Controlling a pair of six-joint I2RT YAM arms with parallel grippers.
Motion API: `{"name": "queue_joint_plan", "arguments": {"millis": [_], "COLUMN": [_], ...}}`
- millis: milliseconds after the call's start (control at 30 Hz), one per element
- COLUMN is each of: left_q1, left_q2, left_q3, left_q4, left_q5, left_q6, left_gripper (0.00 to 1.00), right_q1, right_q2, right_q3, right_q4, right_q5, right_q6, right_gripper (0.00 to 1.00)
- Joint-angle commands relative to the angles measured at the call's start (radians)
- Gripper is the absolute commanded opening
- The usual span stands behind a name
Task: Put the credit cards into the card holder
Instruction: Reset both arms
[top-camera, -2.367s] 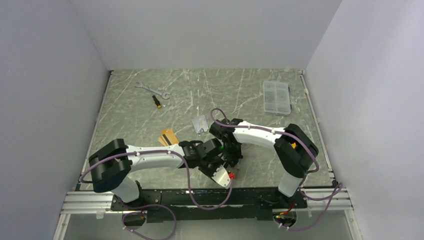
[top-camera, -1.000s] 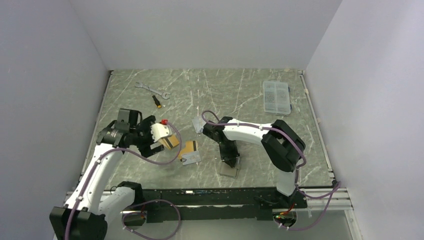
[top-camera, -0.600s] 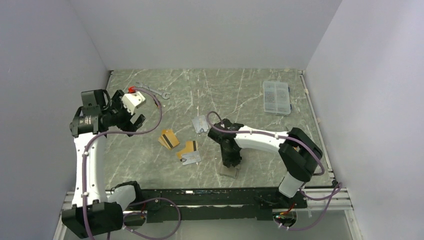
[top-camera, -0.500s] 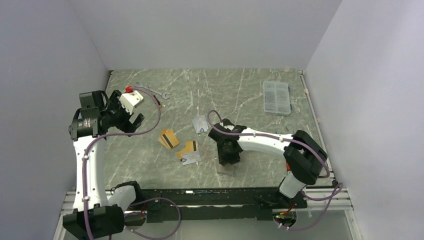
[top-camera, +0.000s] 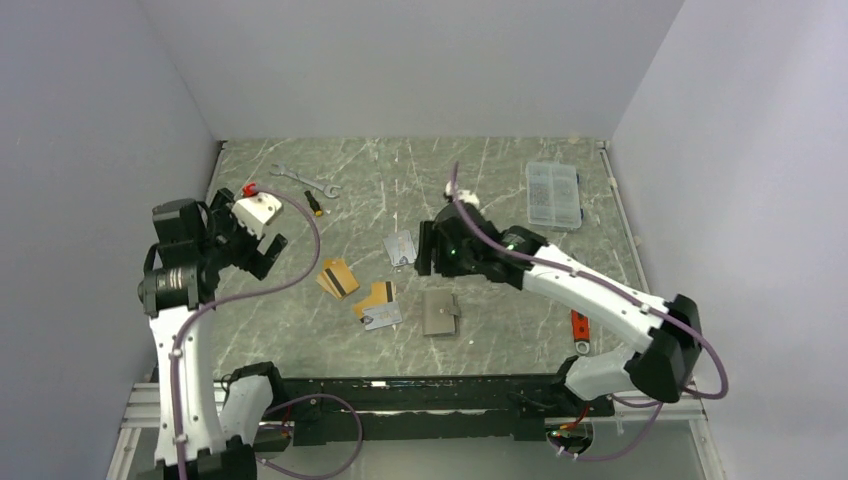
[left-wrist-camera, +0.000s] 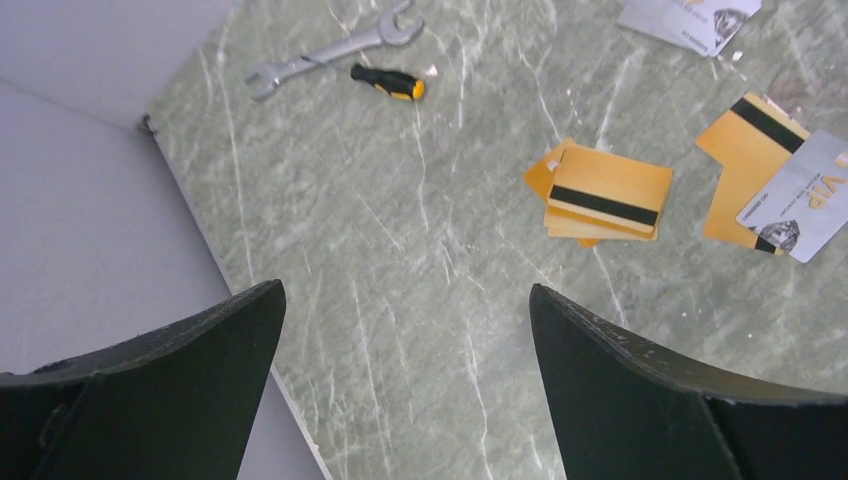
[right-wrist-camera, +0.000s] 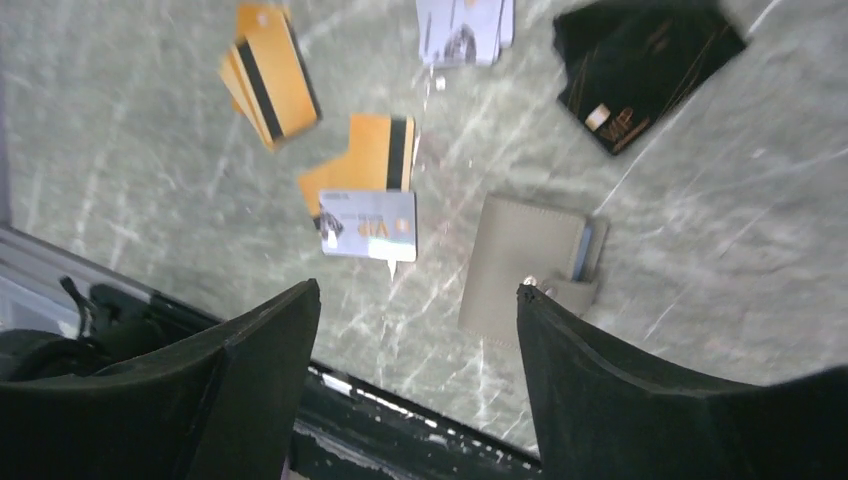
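The grey-taupe card holder (top-camera: 439, 312) lies shut on the table near the front; in the right wrist view (right-wrist-camera: 525, 265) its snap tab shows. A stack of gold cards (top-camera: 337, 278) lies left of it, then a gold card (top-camera: 377, 295) with a silver VIP card (top-camera: 383, 317) on its edge, and silver cards (top-camera: 400, 248) further back. My right gripper (top-camera: 430, 252) is open and empty, raised behind the holder (right-wrist-camera: 416, 288). My left gripper (top-camera: 262, 250) is open and empty, high at the far left (left-wrist-camera: 405, 290), with the gold stack (left-wrist-camera: 605, 195) to its right.
A black folded pouch (right-wrist-camera: 645, 65) lies beside the silver cards (right-wrist-camera: 463, 25). A wrench (top-camera: 305, 180) and a small screwdriver (top-camera: 315, 203) lie at the back left. A clear compartment box (top-camera: 553, 195) stands at the back right. A red-handled tool (top-camera: 580, 330) lies front right.
My left arm swung up and away to the far left. My right gripper lifted off the card holder and moved back, leaving the holder uncovered on the table.
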Motion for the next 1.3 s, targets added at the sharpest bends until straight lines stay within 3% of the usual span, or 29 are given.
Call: {"name": "queue_joint_plan", "arguments": {"millis": [0, 67, 167, 367, 500, 633, 700, 833, 900, 967, 1033, 1133, 1267], "left_q1": [0.004, 0.004, 0.009, 0.023, 0.023, 0.024, 0.024, 0.025, 0.028, 0.035, 0.046, 0.085, 0.111], "left_q2": [-0.059, -0.021, 0.116, 0.191, 0.23, 0.282, 0.294, 0.353, 0.43, 0.462, 0.486, 0.476, 0.406], "left_q3": [-0.077, -0.128, -0.087, -0.209, -0.358, -0.507, -0.594, -0.773, -0.749, -0.681, -0.667, -0.709, -0.799], "left_q4": [0.159, 0.199, 0.111, 0.386, 0.617, 0.907, 1.127, 1.638, 1.699, 1.579, 1.589, 1.669, 1.782], "left_q5": [0.026, 0.024, 0.124, 0.241, 0.309, 0.307, 0.296, 0.312, 0.329, 0.33, 0.356, 0.379, 0.367], "left_q6": [-0.116, -0.143, -0.132, -0.341, -0.418, -0.459, -0.509, -0.673, -0.73, -0.714, -0.731, -0.779, -0.747], "left_gripper": [0.99, 0.99, 0.99, 0.99, 0.99, 0.99, 0.99, 0.99, 0.99, 0.99, 1.0, 0.99, 0.99], "right_q1": [-0.085, -0.147, -0.295, -0.6, -0.632, -0.643, -0.659, -0.714, -0.735, -0.749, -0.757, -0.761, -0.763], "right_q2": [-0.09, -0.121, -0.16, -0.271, -0.38, -0.41, -0.401, -0.351, -0.303, -0.265, -0.228, -0.115, 0.008], "right_q3": [0.066, 0.051, 0.002, -0.268, -0.494, -0.656, -0.701, -0.813, -0.851, -0.879, -0.913, -0.927, -0.889], "right_q4": [-0.075, -0.057, -0.003, 0.24, 0.489, 0.712, 0.799, 1.01, 1.105, 1.204, 1.345, 1.534, 1.64], "right_q5": [0.051, 0.062, 0.085, 0.139, 0.401, 0.522, 0.591, 0.577, 0.58, 0.583, 0.536, 0.507, 0.481], "right_q6": [-0.075, -0.105, -0.147, -0.175, -0.245, -0.372, -0.408, -0.493, -0.511, -0.495, -0.515, -0.569, -0.66], "right_gripper": [0.78, 0.82, 0.87, 0.95, 1.0, 1.0, 1.0, 1.0, 1.0, 1.0, 1.0, 1.0, 1.0]}}
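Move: The card holder lies nearly under my right hand: some 3 cm back, 3 cm right, 17 cm down. My rest spot is over by the adjustable wrench, about 37 cm right and level fore-and-aft; the parts box stands 36 cm ahead, 36 cm right. The black cards lie 14 cm ahead, 6 cm right. From my left hand, the gold card stack is about 4 cm ahead, 13 cm right, 26 cm down, and the screwdriver 28 cm ahead, 4 cm right. I swing my right hand about 34 cm right and some 10 cm forward, away from the card holder, lifting 5 cm before I sink 15 to hover open over the adjustable wrench's jaws; it turns clockwise and its fingers finish opening. My left hand, open and empty, drops about 18 cm, easing forward and slightly right beside the gold card stack, then lifts 4 cm while rolling left side down. ##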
